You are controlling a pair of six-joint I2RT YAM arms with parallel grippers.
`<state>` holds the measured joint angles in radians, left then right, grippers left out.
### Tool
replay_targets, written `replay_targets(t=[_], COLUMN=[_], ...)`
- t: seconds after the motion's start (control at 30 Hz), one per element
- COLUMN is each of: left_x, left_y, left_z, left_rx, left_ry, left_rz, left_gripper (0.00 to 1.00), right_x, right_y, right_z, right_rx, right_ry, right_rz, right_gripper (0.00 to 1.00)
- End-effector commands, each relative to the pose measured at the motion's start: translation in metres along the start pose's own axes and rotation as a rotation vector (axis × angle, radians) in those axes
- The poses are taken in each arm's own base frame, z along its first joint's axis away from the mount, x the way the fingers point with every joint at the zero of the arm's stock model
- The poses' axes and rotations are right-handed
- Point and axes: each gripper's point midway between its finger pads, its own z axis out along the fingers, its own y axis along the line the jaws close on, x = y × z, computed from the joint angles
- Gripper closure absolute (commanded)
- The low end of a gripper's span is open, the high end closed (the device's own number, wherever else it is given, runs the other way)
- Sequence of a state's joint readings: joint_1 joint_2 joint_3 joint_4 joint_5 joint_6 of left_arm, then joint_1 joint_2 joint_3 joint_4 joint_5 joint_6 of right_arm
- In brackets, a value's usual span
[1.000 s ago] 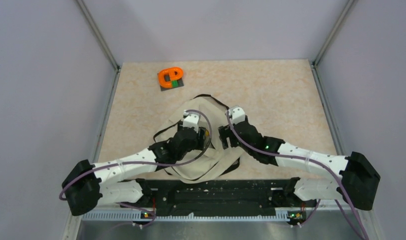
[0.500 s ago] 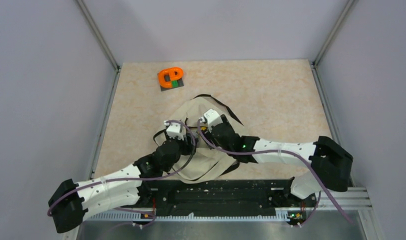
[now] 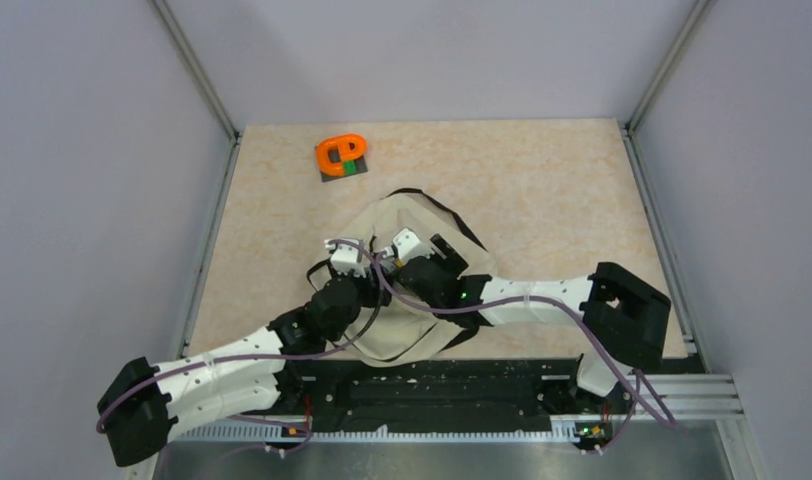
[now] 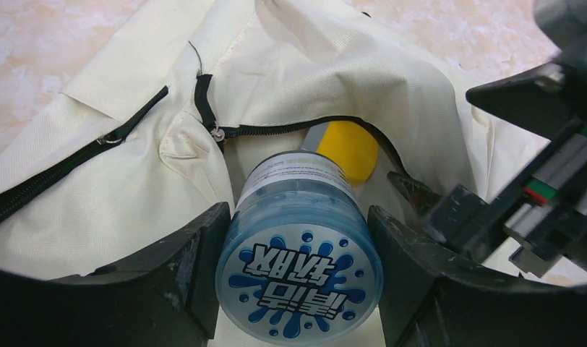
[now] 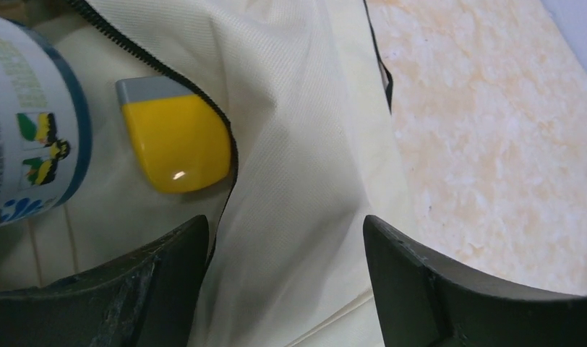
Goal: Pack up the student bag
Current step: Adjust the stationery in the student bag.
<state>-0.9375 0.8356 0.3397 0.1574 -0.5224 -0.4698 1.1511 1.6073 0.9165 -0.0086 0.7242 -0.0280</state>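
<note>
The student bag (image 3: 384,214) is a beige fabric pack with black zippers, lying in the middle of the table. My left gripper (image 4: 298,233) is shut on a blue jar (image 4: 299,249) with a splash-print lid, its far end at the bag's open zipper mouth (image 4: 276,130). A yellow item with a grey end (image 4: 346,148) lies inside that opening. My right gripper (image 5: 285,238) is open, its fingers astride a fold of bag fabric (image 5: 305,108) beside the opening, with the yellow item (image 5: 176,141) and jar (image 5: 30,130) to its left. From above, the two grippers (image 3: 367,265) (image 3: 397,262) meet over the bag.
An orange ring-shaped object (image 3: 342,152) on a small dark plate sits at the table's back left. Bare marbled tabletop (image 3: 562,190) lies right of the bag. Grey walls enclose three sides, and the black rail (image 3: 432,385) runs along the near edge.
The right arm has swung left, turning its gripper beside the left one. The left gripper shifted left. The bag's flaps stayed much as they were.
</note>
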Motion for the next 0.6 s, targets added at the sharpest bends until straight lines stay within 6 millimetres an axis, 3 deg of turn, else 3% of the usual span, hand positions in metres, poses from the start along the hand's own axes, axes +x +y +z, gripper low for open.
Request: replay_targets(t=[0.0,0.1,0.33,0.57], left_x=[-0.02,-0.021,-0.021,-0.023], left_y=[-0.008,-0.008,-0.009,-0.027], left_z=[0.003,0.003,0.003,0.003], left_rx=[0.02,0.022,0.029,0.13], left_ry=[-0.067,-0.073,-0.074,-0.081], left_rz=[-0.027,-0.026,-0.029,-0.018], left_gripper=[1.0,1.0,1.0,1.0], right_x=[-0.004,-0.012,-0.064,-0.078], right_y=[-0.017,-0.03,-0.056,-0.047], right_z=[0.003,0.003,-0.017,-0.008], right_rx=[0.171,0.271,0.316,0.243], right_ry=[0.056,0.055,-0.125,-0.164], right_rz=[-0.082,-0.07,0.073,0.095], right_gripper=[0.23,0.27,0.51,0.58])
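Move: The near stretch of the bag's zipped rim lies about 2 cm ahead of the right hand, 1 cm to its left and 1 cm below, between the open fingers. The yellow block inside the bag is roughly 4 cm ahead, 4 cm left and 4 cm lower; the jar, still held by the left hand, about 8 cm left and 1 cm back. From the left hand that rim is some 7 cm right and 4 cm ahead. The right hand reaches about 2.5 cm forward, pinches the bag's zipped rim and lifts it some 4 cm. ##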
